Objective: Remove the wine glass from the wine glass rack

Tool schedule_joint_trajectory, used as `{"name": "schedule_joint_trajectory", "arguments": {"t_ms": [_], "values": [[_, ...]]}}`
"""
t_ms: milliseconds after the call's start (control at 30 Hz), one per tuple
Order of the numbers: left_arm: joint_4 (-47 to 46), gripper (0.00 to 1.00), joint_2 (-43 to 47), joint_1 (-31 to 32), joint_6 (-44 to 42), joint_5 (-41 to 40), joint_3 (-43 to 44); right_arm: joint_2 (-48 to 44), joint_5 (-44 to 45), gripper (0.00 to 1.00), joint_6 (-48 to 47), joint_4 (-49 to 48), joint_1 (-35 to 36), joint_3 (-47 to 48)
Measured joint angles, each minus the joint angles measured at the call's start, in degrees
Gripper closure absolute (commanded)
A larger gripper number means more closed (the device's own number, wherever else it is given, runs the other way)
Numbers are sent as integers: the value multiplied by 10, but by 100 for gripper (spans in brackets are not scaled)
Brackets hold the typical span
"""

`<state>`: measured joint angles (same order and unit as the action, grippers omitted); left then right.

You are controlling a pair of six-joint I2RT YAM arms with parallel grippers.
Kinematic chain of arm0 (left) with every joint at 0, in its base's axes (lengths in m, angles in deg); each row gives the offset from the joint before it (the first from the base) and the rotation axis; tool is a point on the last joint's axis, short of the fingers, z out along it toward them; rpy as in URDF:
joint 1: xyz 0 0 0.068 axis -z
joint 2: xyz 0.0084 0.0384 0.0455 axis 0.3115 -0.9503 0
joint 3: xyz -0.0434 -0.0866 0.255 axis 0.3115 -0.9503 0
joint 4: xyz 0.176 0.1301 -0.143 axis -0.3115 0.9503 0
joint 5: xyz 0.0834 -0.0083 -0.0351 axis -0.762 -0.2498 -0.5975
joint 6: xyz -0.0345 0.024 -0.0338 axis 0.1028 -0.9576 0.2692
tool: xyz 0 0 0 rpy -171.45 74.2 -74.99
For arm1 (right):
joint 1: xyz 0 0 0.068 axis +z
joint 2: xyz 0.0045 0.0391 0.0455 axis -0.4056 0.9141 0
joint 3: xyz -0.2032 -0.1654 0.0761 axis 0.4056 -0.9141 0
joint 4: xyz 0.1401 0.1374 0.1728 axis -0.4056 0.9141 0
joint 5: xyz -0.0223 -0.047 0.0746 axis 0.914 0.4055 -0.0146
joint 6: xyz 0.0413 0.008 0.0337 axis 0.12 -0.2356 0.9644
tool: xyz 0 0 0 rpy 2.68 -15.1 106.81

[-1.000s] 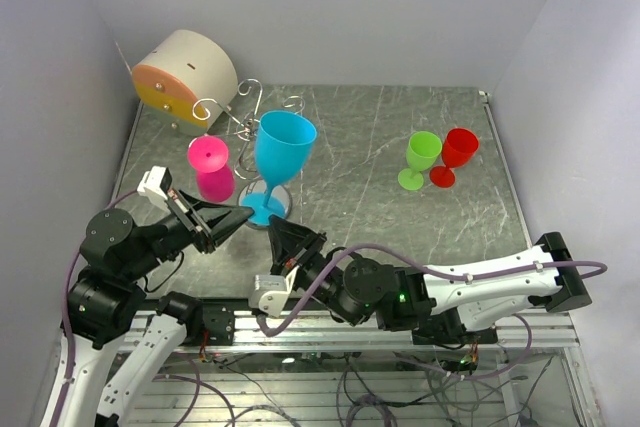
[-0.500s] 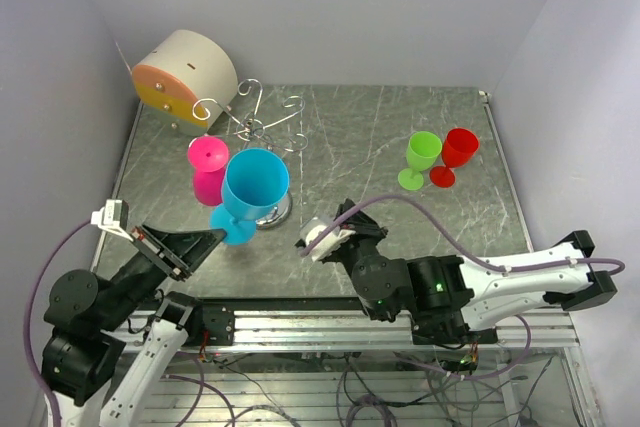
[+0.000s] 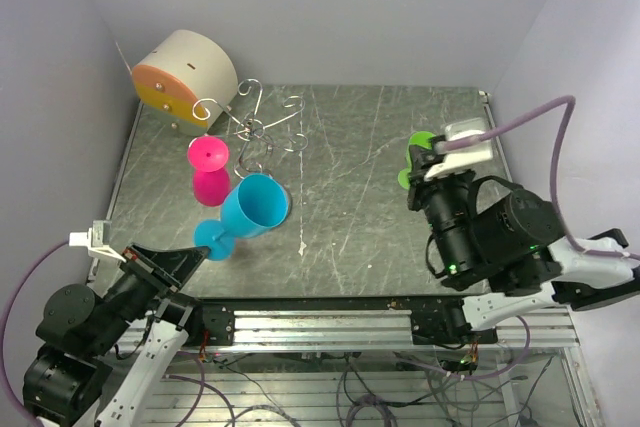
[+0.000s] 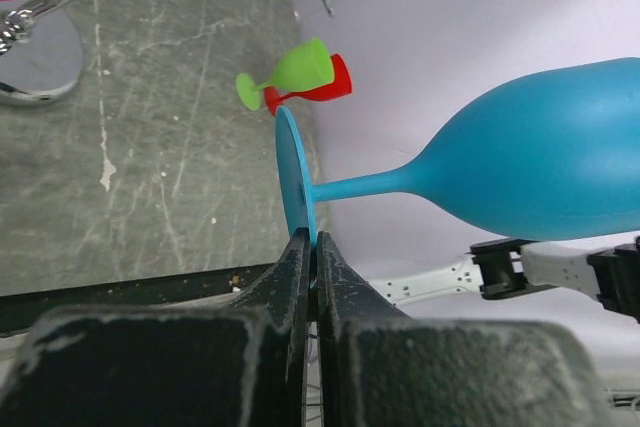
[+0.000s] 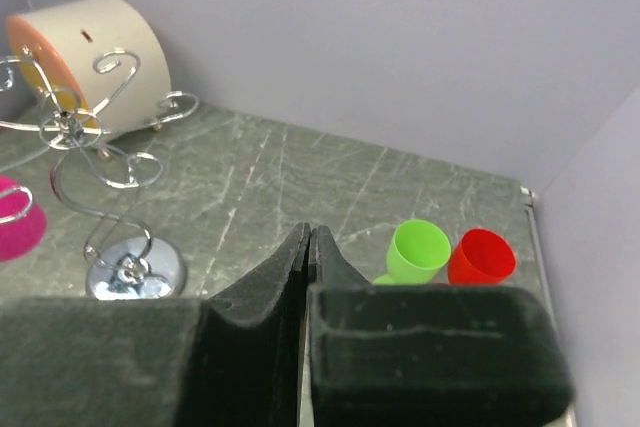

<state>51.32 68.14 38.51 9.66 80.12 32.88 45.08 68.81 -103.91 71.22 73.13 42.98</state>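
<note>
A blue wine glass (image 3: 255, 205) hangs tilted in the air in front of the wine glass rack (image 3: 262, 127), clear of its hooks. My left gripper (image 4: 312, 245) is shut on the rim of its round foot (image 4: 293, 182); the bowl (image 4: 545, 162) points right in the left wrist view. A pink wine glass (image 3: 210, 169) hangs upside down on the silver wire rack (image 5: 75, 132), whose shiny base (image 5: 135, 272) stands on the table. My right gripper (image 5: 310, 237) is shut on nothing, raised high at the right, facing the back wall.
A green glass (image 5: 418, 247) and a red glass (image 5: 482, 255) stand at the right of the grey marbled table (image 3: 350, 167). A beige cylinder with an orange face (image 3: 185, 72) sits at the back left corner. White walls enclose three sides.
My left arm has drawn back toward the near edge, carrying the blue glass off the rack and tipping it over. My right arm has swung from the middle to the right and risen.
</note>
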Motion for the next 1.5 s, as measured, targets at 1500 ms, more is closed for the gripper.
{"name": "schedule_joint_trajectory", "arguments": {"t_ms": [1500], "values": [[48,93,-4,0,-33,-9,62,431,-170,100,-511,-436,-545,203]]}}
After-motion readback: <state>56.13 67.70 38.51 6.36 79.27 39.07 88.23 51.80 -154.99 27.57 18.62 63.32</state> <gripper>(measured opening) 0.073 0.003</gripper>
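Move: The left hand still holds the blue wine glass by its foot; the glass's middle is about 1 cm ahead, 6 cm right and 7 cm above that hand. The pink glass hangs some 20 cm ahead, 2 cm left and 14 cm lower. From the empty right hand, the blue glass is roughly 25 cm left, 6 cm back and 8 cm lower; the green glass stands about 26 cm ahead, 11 cm right and 42 cm below. Forward and high over the table, the right hand sweeps about 28 cm, away from the blue glass, its shut fingers empty. It drifts a little left, then back to the right, while the hand swings clockwise towards the right-hand wall and rolls its left side down. The left hand eases some 2 cm back, keeping its pinch on the blue glass's foot. ##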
